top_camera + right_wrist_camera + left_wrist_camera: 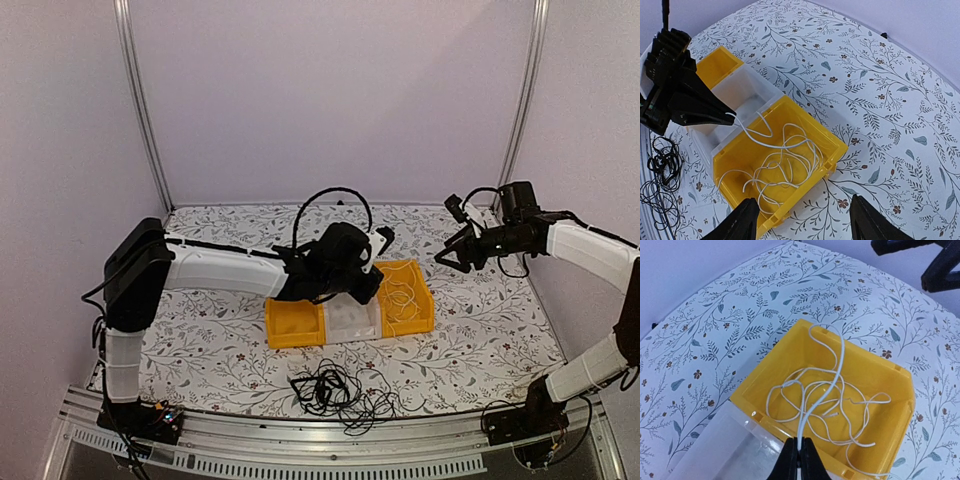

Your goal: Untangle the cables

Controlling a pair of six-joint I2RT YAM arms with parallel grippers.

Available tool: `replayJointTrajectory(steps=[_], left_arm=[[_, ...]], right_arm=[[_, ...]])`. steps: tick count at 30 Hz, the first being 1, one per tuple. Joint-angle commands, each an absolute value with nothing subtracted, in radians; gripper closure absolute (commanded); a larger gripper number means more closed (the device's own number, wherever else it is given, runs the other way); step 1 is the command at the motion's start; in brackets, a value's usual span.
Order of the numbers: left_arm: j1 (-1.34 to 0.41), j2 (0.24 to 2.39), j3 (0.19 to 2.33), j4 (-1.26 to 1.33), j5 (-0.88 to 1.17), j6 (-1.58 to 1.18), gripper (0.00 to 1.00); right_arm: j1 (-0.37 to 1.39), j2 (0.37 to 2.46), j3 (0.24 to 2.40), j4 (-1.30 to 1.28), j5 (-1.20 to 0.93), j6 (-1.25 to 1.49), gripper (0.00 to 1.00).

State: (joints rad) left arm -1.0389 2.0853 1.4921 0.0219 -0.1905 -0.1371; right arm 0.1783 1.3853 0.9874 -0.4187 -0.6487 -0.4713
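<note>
A pale white cable (840, 355) lies in loose loops inside the right yellow bin (860, 360). One strand rises to my left gripper (800, 445), which is shut on it just above the bin's near rim. From the right wrist, that same white cable (785, 145) runs up to the left gripper (732, 116). A tangle of thin black cables (330, 388) sits on the table near the front edge. My right gripper (804, 210) hangs open and empty, raised beside the bin (835, 145), off to its right. From above, the right gripper (452, 258) is to the right of the bin.
Three bins stand in a row mid-table: a yellow one (293, 322) on the left, a clear one (350, 320) in the middle, and the yellow one (425, 300) with the cable. The floral tablecloth (480, 330) covers the table. Walls enclose the back and sides.
</note>
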Motion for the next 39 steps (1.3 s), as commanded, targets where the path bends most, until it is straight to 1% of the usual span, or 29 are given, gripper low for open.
replayJointTrajectory(steps=[1,3,8,11,17,23,24,27,29,34,39], left_arm=[[-1.025,2.01,1.517,-0.101,-0.107,-0.119,1.0],[-1.02,2.022,1.547,-0.129,-0.088,-0.124,1.0],[-1.017,2.133,1.722,-0.253,-0.073,-0.123,1.0],[-1.015,2.187,1.785,-0.274,-0.061,-0.135,1.0],[-1.01,2.253,1.852,-0.293,-0.032,-0.162,1.0],[-1.01,2.262,1.84,-0.285,-0.008,-0.186,1.0],[-1.01,2.262,1.842,-0.286,-0.008,-0.188,0.96],[-1.011,2.243,1.834,-0.286,-0.031,-0.186,0.79],[-1.01,2.213,1.81,-0.275,-0.05,-0.18,0.72],[-1.01,2.105,1.718,-0.276,-0.119,-0.163,0.63],[-1.009,1.959,1.547,-0.222,-0.159,-0.153,0.59]], right_arm=[[0.179,1.412,0.988,-0.425,-0.699,-0.498,0.33],[0.179,1.418,0.989,-0.433,-0.706,-0.504,0.33],[0.179,1.426,0.992,-0.447,-0.718,-0.516,0.32],[0.179,1.421,0.99,-0.454,-0.731,-0.524,0.32],[0.18,1.415,0.989,-0.451,-0.732,-0.525,0.32],[0.179,1.427,0.991,-0.454,-0.729,-0.529,0.32],[0.178,1.429,0.992,-0.454,-0.729,-0.529,0.32],[0.179,1.433,0.991,-0.457,-0.73,-0.53,0.32],[0.179,1.434,0.989,-0.458,-0.732,-0.532,0.32],[0.18,1.441,0.991,-0.459,-0.732,-0.535,0.32],[0.185,1.453,0.994,-0.465,-0.728,-0.544,0.32]])
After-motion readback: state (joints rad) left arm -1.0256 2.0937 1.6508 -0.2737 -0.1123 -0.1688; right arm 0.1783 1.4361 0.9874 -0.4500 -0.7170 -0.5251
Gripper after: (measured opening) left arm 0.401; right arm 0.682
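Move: Down to the right of the left hand, which already pinches one end of the white cable, lies the right yellow bin: its middle is roughly 7 cm right, 4 cm ahead and 11 cm below. The clear bin's middle is some 5 cm left and 3 cm ahead; the black cable tangle lies about 17 cm back and 5 cm left. From the right hand, the yellow bin is about 8 cm left, 1 cm ahead and 16 cm down. Swinging the pinched white cable end up and about 4 cm right towards the right yellow bin, the left hand then lowers it about 6 cm from the top of that arc and opens its fingers, letting go of the cable. Still opening, the empty hand draws back left about 4 cm and rises some 2.5 cm. ##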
